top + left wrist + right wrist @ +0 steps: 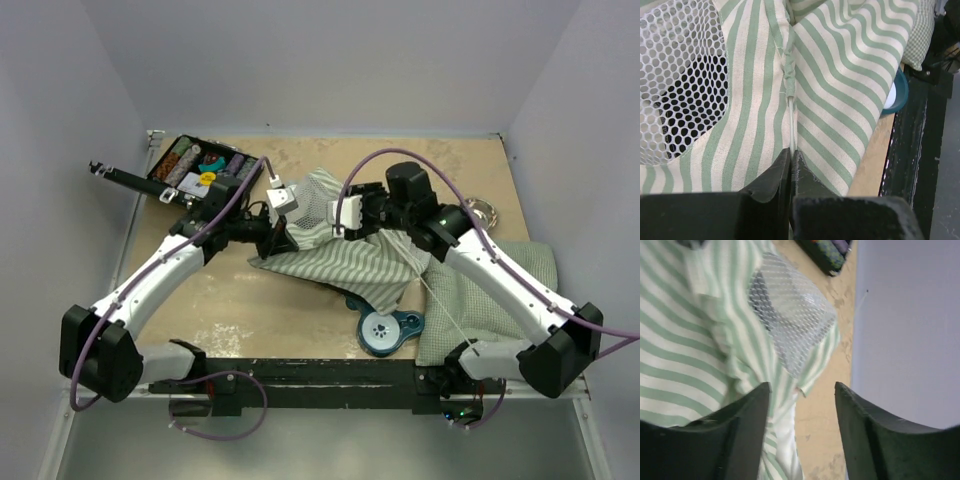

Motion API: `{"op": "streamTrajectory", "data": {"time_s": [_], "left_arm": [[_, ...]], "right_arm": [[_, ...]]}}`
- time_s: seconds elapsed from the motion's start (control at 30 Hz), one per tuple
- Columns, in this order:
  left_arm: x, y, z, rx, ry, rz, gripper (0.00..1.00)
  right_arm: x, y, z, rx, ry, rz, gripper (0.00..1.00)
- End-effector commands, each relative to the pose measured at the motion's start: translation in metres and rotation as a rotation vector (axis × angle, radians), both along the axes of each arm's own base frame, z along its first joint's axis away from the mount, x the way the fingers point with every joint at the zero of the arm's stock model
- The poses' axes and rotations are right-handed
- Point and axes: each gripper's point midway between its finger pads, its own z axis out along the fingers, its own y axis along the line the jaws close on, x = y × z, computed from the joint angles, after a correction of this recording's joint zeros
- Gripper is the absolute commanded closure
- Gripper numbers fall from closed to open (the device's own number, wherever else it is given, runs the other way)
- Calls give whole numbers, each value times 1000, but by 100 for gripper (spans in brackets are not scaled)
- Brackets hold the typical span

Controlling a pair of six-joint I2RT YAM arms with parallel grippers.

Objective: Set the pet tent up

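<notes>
The pet tent lies crumpled in the middle of the table, green-and-white striped with a mesh window. A thin white pole comes out of a gathered fabric sleeve along a seam. My left gripper is shut on that pole, at the tent's left edge. My right gripper stands open over the tent's far side. A fold of striped fabric lies against its left finger, and its right finger is clear of the fabric. The mesh window sits just beyond.
A black tray of small items sits at the back left. A teal bowl stand and a green checked cushion lie at the front right. A metal bowl is at the right. A black rail runs along the front edge.
</notes>
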Motion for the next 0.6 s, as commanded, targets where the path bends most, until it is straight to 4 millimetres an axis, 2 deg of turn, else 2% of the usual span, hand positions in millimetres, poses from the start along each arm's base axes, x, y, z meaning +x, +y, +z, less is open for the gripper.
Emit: {"op": "streamTrajectory", "data": {"time_s": [0.0, 0.1, 0.23, 0.33, 0.37, 0.4, 0.43, 0.47, 0.57], "left_arm": [[-15, 9, 0, 9, -77, -27, 100], [-23, 16, -4, 17, -113, -12, 100], [-30, 25, -17, 41, -126, 9, 100], [-31, 27, -23, 44, -128, 22, 100], [-32, 27, -24, 44, -126, 24, 100], [-32, 27, -23, 43, -126, 24, 100], [-32, 27, -23, 40, -124, 25, 100], [-32, 27, -24, 42, -126, 25, 100], [-32, 27, -23, 41, -130, 27, 100]], "right_arm": [[1, -14, 54, 242, 112, -178, 34], [17, -47, 44, 345, 227, -373, 29], [43, -118, 16, 508, 415, -674, 24], [49, -159, 0, 640, 542, -845, 19], [46, -168, -10, 667, 588, -881, 18], [44, -178, -20, 686, 622, -911, 12], [43, -181, -30, 698, 639, -916, 10], [47, -195, -32, 713, 625, -945, 9], [56, -212, -50, 746, 662, -940, 10]]}}
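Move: The sleeve end where the pole leaves the tent's right side lies about 21 cm to the right of my right hand, 4 cm farther out and some 17 cm below. The steel bowl is roughly 38 cm right and 6 cm ahead of that hand, the checkered cushion 39 cm right and 19 cm back. My left hand already pinches a pole, whose sleeve mouth is about 5 cm to its right, 1 cm ahead and slightly lower. I swing my empty right hand about 21 cm right and 5 cm forward towards the tent's right sleeve end, rising briefly before dropping, while it turns sharply clockwise, its fingers tip downward and they open wider. My left hand keeps its pinch on the pole, drawing it back, down and left, some 6 cm in all. ##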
